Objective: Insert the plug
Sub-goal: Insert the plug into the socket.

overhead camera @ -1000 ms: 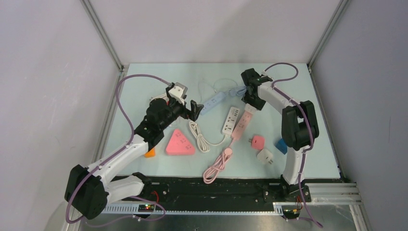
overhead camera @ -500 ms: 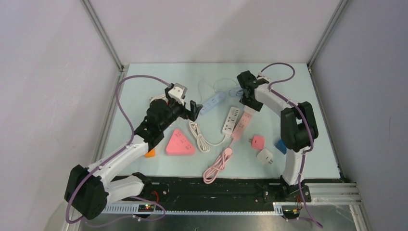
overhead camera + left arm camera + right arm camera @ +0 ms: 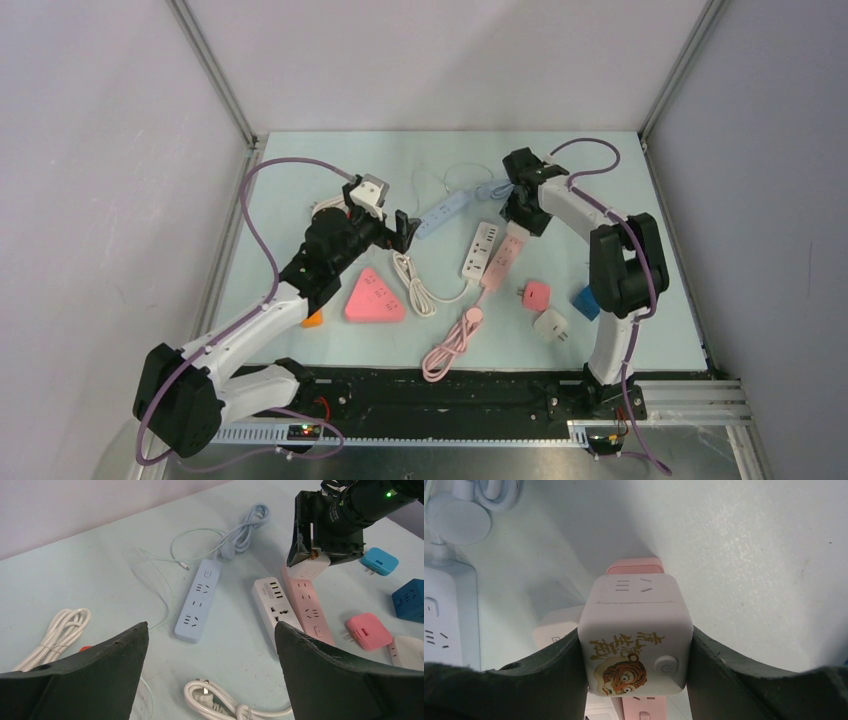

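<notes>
My right gripper (image 3: 635, 645) is shut on a pale pink cube plug (image 3: 634, 630) with a tiger sticker and a round button. The fingers press on its two sides. The cube hangs over the far end of the pink power strip (image 3: 634, 566). In the left wrist view the cube plug (image 3: 310, 566) is tilted just above the pink strip (image 3: 310, 607), and I cannot tell whether they touch. In the top view the right gripper (image 3: 522, 208) is at the pink strip's (image 3: 500, 258) far end. My left gripper (image 3: 211, 625) is open and holds nothing, near the blue strip (image 3: 199, 602).
A white power strip (image 3: 478, 250) lies beside the pink one, with its coiled white cable (image 3: 418, 285) to the left. A pink triangular strip (image 3: 373, 298), a pink adapter (image 3: 536, 294), a white adapter (image 3: 551, 324) and a blue cube (image 3: 584, 303) lie nearer the arms' bases.
The right gripper swung a little left and back with the cube plug, then returned over the pink strip's end. The left arm has not moved.
</notes>
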Tool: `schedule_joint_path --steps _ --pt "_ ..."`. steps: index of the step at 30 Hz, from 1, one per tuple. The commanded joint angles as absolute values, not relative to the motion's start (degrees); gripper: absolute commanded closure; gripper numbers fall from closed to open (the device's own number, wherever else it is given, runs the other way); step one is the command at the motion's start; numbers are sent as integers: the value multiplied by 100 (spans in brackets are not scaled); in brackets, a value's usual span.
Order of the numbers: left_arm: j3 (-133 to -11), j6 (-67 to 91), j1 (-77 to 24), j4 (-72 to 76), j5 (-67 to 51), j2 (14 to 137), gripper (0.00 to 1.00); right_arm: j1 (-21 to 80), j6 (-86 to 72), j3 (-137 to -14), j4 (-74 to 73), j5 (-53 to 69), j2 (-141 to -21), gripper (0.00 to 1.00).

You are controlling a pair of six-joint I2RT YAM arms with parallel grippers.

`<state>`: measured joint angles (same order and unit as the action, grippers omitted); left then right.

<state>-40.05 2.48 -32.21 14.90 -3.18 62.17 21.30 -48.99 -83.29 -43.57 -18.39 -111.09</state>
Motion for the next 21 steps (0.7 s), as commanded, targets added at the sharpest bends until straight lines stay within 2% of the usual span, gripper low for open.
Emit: schedule_joint_path --steps 1,3,9,11,18,19,21 --pt "-3994 136 -3256 1644 -281 6092 0 2096 -5195 -7878 -5617 -745 -12007 100" --pt "-4010 140 -3258 1645 -290 6105 0 2079 -5112 -8020 -5711 -750 -12074 98" --pt "-3996 127 -3264 1646 -259 6071 0 2251 -4855 -8331 -5919 -1021 -12089 53" --pt "-3992 116 -3265 1645 -243 6065 0 2273 -4789 -8440 -5923 -1061 -12011 44" --pt "-3996 78 -3262 1651 -243 6026 0 2222 -4583 -8989 -6117 -1139 -11828 21" --pt "-3987 74 -3266 1647 -236 6015 0 2214 -4568 -9025 -6134 -1128 -11790 8" --pt "-3968 64 -3268 1648 -218 5986 0 2202 -4511 -9101 -6155 -1134 -11715 2"
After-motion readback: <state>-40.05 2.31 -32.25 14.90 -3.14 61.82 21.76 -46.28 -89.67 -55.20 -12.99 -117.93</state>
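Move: At the far end of the pink power strip, the right fingers hold the white plug, its middle about 1 cm below the hand point; the strip's end socket lies about 4 cm below and 1 cm back. The white power strip is some 8 cm left and 4 cm back, the red plug 4 cm right and 14 cm back, both about 5 cm lower. From the left hand, the socket is roughly 23 cm right, 6 cm ahead and 21 cm below. Letting go of the white plug, the right hand first creeps up about 1 cm, then spreads its fingers from part open to nearly full width. As they open it drives back towards the bases along the pink strip and down beside the plug, ending about 3 cm back and 2 cm lower, the wrist tipping some 15 degrees so the fingers point more steeply down. ##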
